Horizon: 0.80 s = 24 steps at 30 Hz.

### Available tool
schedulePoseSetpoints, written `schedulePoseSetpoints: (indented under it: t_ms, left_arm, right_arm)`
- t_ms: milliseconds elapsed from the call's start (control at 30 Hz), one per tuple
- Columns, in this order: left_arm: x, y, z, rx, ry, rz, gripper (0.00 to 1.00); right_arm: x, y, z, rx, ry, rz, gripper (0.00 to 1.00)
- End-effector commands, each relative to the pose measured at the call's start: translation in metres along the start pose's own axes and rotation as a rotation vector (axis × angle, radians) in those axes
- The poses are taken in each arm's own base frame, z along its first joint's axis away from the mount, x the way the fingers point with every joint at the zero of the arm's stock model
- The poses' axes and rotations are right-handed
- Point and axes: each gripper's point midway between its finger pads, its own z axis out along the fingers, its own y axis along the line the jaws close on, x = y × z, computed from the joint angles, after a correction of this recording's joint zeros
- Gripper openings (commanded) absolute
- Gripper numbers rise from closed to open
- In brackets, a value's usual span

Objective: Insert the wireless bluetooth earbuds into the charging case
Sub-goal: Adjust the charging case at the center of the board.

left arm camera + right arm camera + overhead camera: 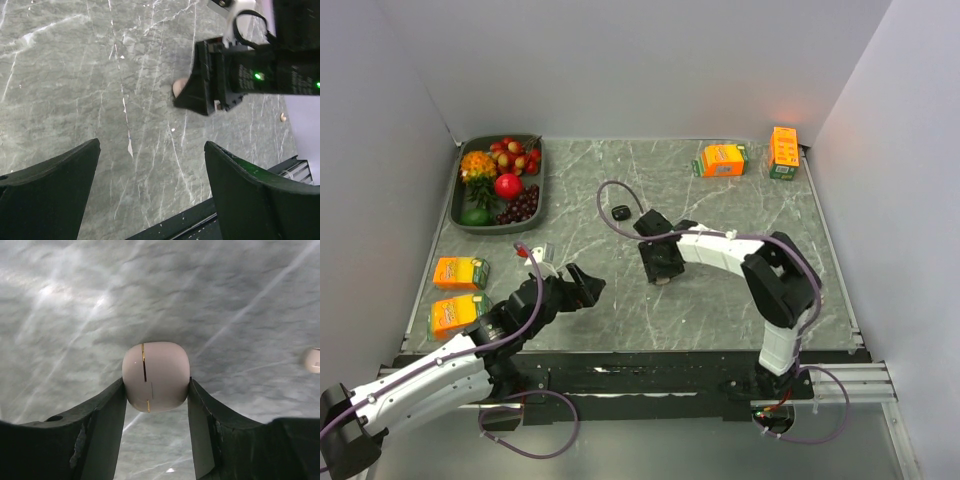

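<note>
My right gripper (156,386) is shut on a white rounded charging case (156,371) with a thin gold seam, its lid closed, held at the marble table. In the top view this gripper (661,274) is at the table's middle; in the left wrist view the case (178,88) peeks out under it. A tiny whitish earbud (312,360) lies on the table to the right of the case. A small black case-like object (620,212) lies behind the right gripper. My left gripper (152,145) is open and empty above bare table (586,284). Another earbud lies far to the right, near the right wall.
A dark tray (536,150) of fruit stands at the back left. Two orange cartons (460,272) (455,313) lie at the left edge, two more (723,159) (783,152) at the back right. Grey walls enclose the table on three sides.
</note>
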Motion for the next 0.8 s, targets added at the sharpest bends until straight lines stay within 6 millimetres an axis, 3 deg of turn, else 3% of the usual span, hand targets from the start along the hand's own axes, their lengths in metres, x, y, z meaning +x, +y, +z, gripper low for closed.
schedulePoseSetpoints:
  t_ms: [0, 33, 100, 133, 167, 233, 267, 300, 433, 567, 767]
  left_arm:
    - [-0.006, -0.004, 0.001, 0.008, -0.027, -0.024, 0.91]
    - [-0.006, -0.005, 0.001, 0.014, -0.024, -0.026, 0.91]
    - [-0.007, -0.006, 0.0, 0.02, -0.029, -0.031, 0.91]
    - [-0.006, -0.007, 0.0, 0.024, -0.028, -0.036, 0.91]
    - [-0.006, -0.007, 0.0, 0.026, -0.03, -0.037, 0.91]
    - [-0.007, -0.008, 0.0, 0.036, -0.035, -0.044, 0.91]
    - [-0.008, -0.009, -0.001, 0.042, -0.038, -0.046, 0.91]
    - [-0.008, -0.009, -0.001, 0.045, -0.04, -0.047, 0.91]
    - [-0.009, -0.008, -0.002, 0.043, -0.046, -0.055, 0.91]
    - [-0.007, -0.006, -0.003, 0.038, -0.044, -0.059, 0.91]
    - [-0.004, -0.001, -0.004, 0.028, -0.039, -0.058, 0.92]
  right_arm:
    - [-0.024, 0.042, -0.052, -0.315, -0.149, 0.013, 0.34]
    - [-0.01, 0.058, -0.058, -0.444, -0.102, 0.029, 0.35]
    - [-0.026, 0.069, -0.076, -0.597, -0.165, 0.073, 0.35]
    - [-0.019, 0.074, -0.079, -0.666, -0.138, 0.111, 0.35]
    - [-0.023, 0.089, -0.094, -0.802, -0.153, 0.098, 0.35]
    - [-0.02, 0.092, -0.102, -0.913, -0.141, 0.151, 0.36]
    - [-0.015, 0.1, -0.116, -1.022, -0.115, 0.139, 0.37]
    - [-0.023, 0.104, -0.122, -1.092, -0.136, 0.159, 0.41]
    - [-0.018, 0.101, -0.114, -1.184, -0.064, 0.251, 0.5]
    - [-0.013, 0.088, -0.099, -1.189, -0.021, 0.341, 0.7]
    - [0.002, 0.066, -0.081, -1.091, 0.016, 0.405, 0.78]
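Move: The right fingers already grip the charging case low over the board. The patch it is taken to, near the board's middle, lies about 9 cm to their left and 4 cm back. A black case stands some 16 cm ahead and 9 cm left. The idle, open left gripper is around 14 cm left, 8 cm back and 12 cm higher. From the left hand, the charging case is roughly 14 cm right, 8 cm ahead and 12 cm below. Still pinching the charging case, the right hand lifts it about 8 cm while carrying it some 7 cm left and 5 cm back, rolling roughly 60 degrees so the fingers swing from pointing down to pointing left. There the fingers open and let go of the case, and the hand starts easing back right. ##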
